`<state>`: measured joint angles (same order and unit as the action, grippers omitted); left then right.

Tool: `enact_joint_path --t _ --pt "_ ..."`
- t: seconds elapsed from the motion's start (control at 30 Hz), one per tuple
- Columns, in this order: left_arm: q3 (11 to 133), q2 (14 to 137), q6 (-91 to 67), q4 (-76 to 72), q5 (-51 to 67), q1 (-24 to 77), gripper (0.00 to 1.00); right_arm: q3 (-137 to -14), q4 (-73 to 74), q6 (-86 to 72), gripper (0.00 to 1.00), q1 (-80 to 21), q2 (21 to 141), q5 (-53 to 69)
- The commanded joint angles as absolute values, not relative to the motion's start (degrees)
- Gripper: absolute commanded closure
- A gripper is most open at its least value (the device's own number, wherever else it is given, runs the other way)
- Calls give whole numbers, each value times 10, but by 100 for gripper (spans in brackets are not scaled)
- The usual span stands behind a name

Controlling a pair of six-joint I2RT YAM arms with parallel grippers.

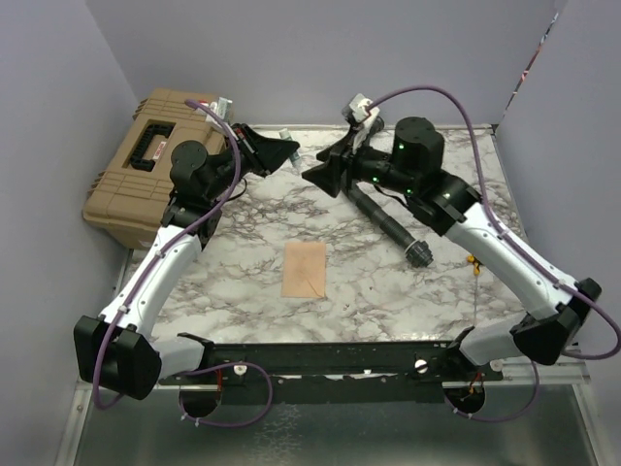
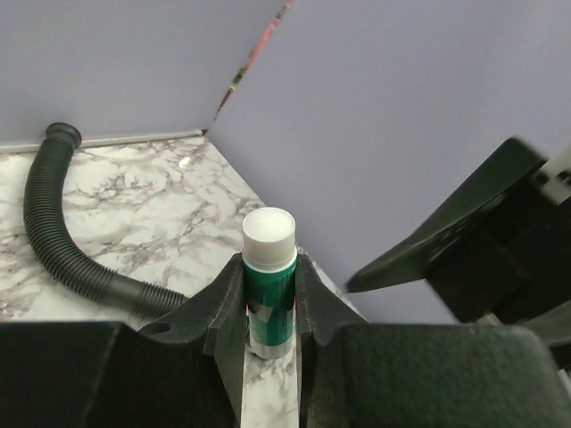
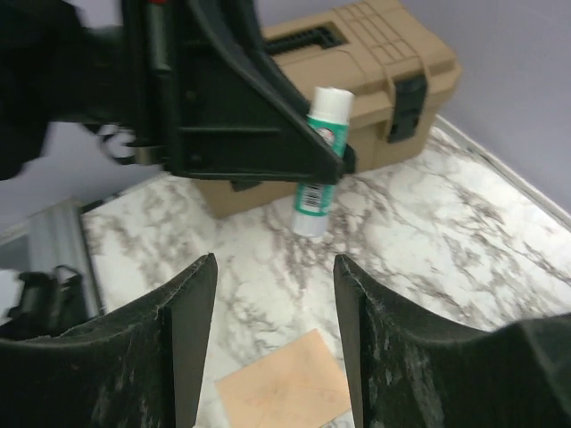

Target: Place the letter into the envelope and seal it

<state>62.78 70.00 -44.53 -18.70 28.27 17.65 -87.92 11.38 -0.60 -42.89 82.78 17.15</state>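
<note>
The envelope (image 1: 305,269) lies flat on the marble table (image 1: 243,233) near the middle, and it also shows between my right fingers (image 3: 285,385). No letter is in view. My left gripper (image 1: 291,151) is raised at the back and shut on a green glue stick with a white cap (image 2: 269,285), which stands upright between the pads. My right gripper (image 1: 316,167) faces it from the right with its fingers wide apart and nothing between them (image 3: 275,267). The glue stick (image 3: 319,160) hangs just ahead of it.
A tan hard case (image 1: 150,165) stands at the back left corner. A black corrugated hose (image 1: 388,218) lies at the back right (image 2: 53,223). Purple walls close in the table on three sides.
</note>
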Motion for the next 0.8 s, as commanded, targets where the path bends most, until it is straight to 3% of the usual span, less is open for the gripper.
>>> enact_joint_path --t 0.0,0.3,0.67,0.77 --pt "648 701 -349 -213 435 178 100 -894 169 -84 41 -420 771 319" --pt "662 685 -290 -237 556 178 100 -942 155 -241 43 -414 789 234" --pt "661 691 -292 -237 581 179 100 -1011 204 -245 43 -414 857 221" --pt "660 690 -294 -236 580 180 100 -1007 197 -245 48 -414 859 219"
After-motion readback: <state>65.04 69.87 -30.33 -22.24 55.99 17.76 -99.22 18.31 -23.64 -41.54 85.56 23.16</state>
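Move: The glue stick is already pinched upright in the left hand's fingers, at that hand's own point. From the open, empty right hand it stands about 5 cm ahead, 5 cm to the left and 2 cm higher. Far below the right hand, some 36 cm down, the envelope lies about 6 cm back and 3 cm left, and the black hose about 15 cm ahead and 14 cm right. The glue stick, kept pinched by the left hand, is brought back about 7 cm and slightly right, the wrist rolling and swinging clockwise some 25 degrees. To meet it the right hand sweeps back and up, about 6 cm each, then comes forward again and sinks a little leftward, rolling about 20 degrees, its fingers staying open around the white cap end. ##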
